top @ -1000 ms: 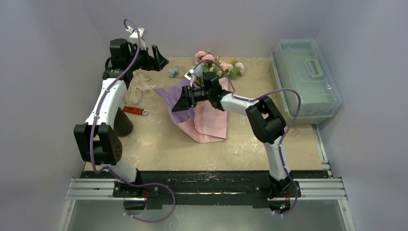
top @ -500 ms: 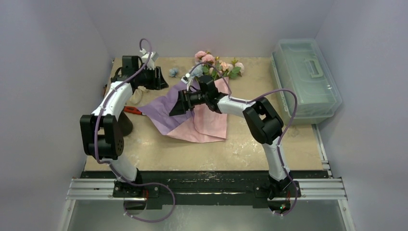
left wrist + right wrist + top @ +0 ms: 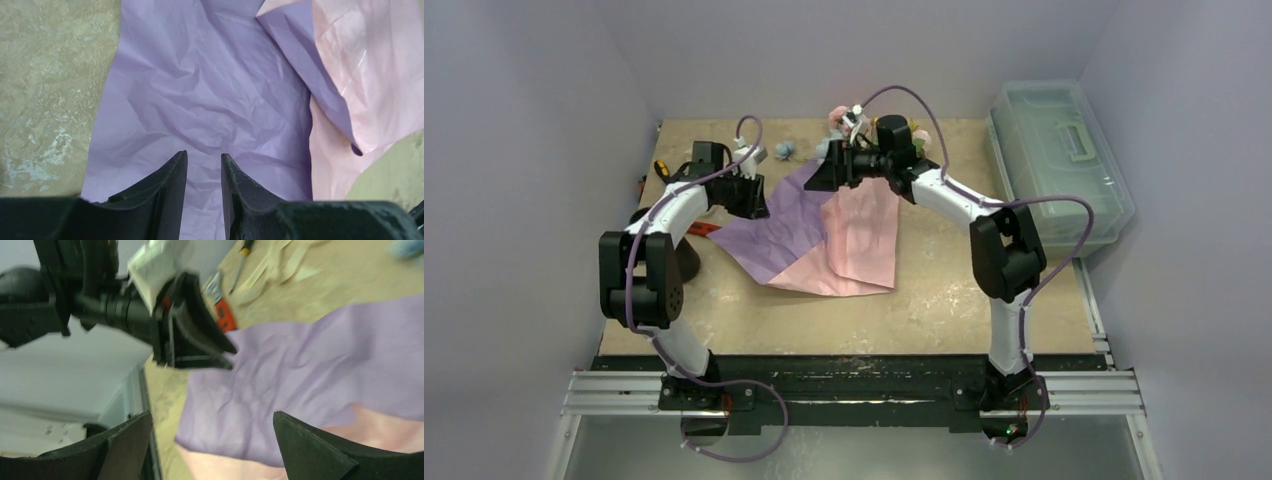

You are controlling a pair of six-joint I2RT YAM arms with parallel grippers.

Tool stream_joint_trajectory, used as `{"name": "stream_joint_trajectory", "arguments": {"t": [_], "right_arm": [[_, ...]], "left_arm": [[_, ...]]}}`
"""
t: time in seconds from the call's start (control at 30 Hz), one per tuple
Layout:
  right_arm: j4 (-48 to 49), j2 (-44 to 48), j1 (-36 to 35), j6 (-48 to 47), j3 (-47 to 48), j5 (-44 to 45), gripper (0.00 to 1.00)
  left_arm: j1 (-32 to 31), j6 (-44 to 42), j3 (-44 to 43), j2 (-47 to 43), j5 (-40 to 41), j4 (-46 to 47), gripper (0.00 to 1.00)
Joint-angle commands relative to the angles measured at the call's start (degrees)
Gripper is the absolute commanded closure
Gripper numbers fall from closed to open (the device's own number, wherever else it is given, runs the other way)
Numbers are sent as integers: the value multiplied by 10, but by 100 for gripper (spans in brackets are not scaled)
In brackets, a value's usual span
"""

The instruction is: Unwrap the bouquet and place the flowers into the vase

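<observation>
The bouquet's paper lies unfolded on the table, lilac side [image 3: 774, 235] up at left and pink side [image 3: 864, 240] at right. The flowers [image 3: 837, 116] lie at the back, mostly hidden behind my right arm; one pale-blue bloom [image 3: 784, 150] lies apart from them. My left gripper [image 3: 754, 200] hangs just over the lilac paper [image 3: 200, 95], jaws a narrow gap apart, nothing between them [image 3: 204, 154]. My right gripper [image 3: 821, 176] stands wide open above the paper's back edge [image 3: 212, 416]. The dark vase [image 3: 688, 262] stands at left, partly behind my left arm.
A clear lidded box [image 3: 1059, 165] sits at the back right. Cream ribbon [image 3: 270, 265], an orange-handled tool [image 3: 705, 228] and a yellow-handled screwdriver [image 3: 661, 168] lie at the back left. My left gripper [image 3: 195, 345] shows close in the right wrist view.
My left arm swung down and toward the front, over the lilac paper while its jaws narrowed. My right gripper pulled back toward the flowers. The paper has opened out flatter.
</observation>
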State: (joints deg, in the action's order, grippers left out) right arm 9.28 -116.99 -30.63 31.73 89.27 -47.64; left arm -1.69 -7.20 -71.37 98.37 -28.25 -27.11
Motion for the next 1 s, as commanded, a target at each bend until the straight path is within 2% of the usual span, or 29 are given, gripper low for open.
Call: {"name": "stream_joint_trajectory", "arguments": {"t": [0.0,0.17,0.4,0.63,0.83,0.97], "right_arm": [[-135,22,20,-88,62,85,6],[-211,21,21,-138,82,159,7],[-266,9,20,-167,101,245,8],[-320,-30,-5,-120,146,354,22],[-306,-64,-22,-101,169,310,37],[-304,-87,-42,-99,187,320,37]], "left_arm": [[-11,-66,23,15,10,-3,70],[-41,-99,43,21,47,12,71],[-58,-111,49,44,97,21,71],[-60,-113,60,46,110,34,71],[-61,-114,73,42,108,51,70],[-61,-111,70,40,110,52,70]]}}
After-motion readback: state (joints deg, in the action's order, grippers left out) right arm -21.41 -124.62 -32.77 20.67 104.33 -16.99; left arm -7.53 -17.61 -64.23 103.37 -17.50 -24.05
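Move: The left hand hovers about 10 cm above the opened purple flap, whose middle is roughly 1 cm ahead and 3 cm right; the red-handled tool lies level with it, 13 cm left. For the right hand, the near corner of the pink flap is about 4 cm ahead, 3 cm right and 18 cm below, the bouquet's blue blooms 18 cm ahead and 4 cm right, the loose blue flower 18 cm ahead and 5 cm left. That corner is 6 cm ahead and 12 cm right of the left hand. The left hand sinks some 8 cm and draws back about 3, its nearly shut fingers unchanged, slowing to a stop with the tips at the purple flap, seemingly resting on it. Meanwhile the right hand swings forward and to its right, then down towards the pink flap's corner, ending about 8 cm lower and 5 farther out, tipping its fingers some 30 degrees downward while turning clockwise and closing them partway from wide open, still empty. ##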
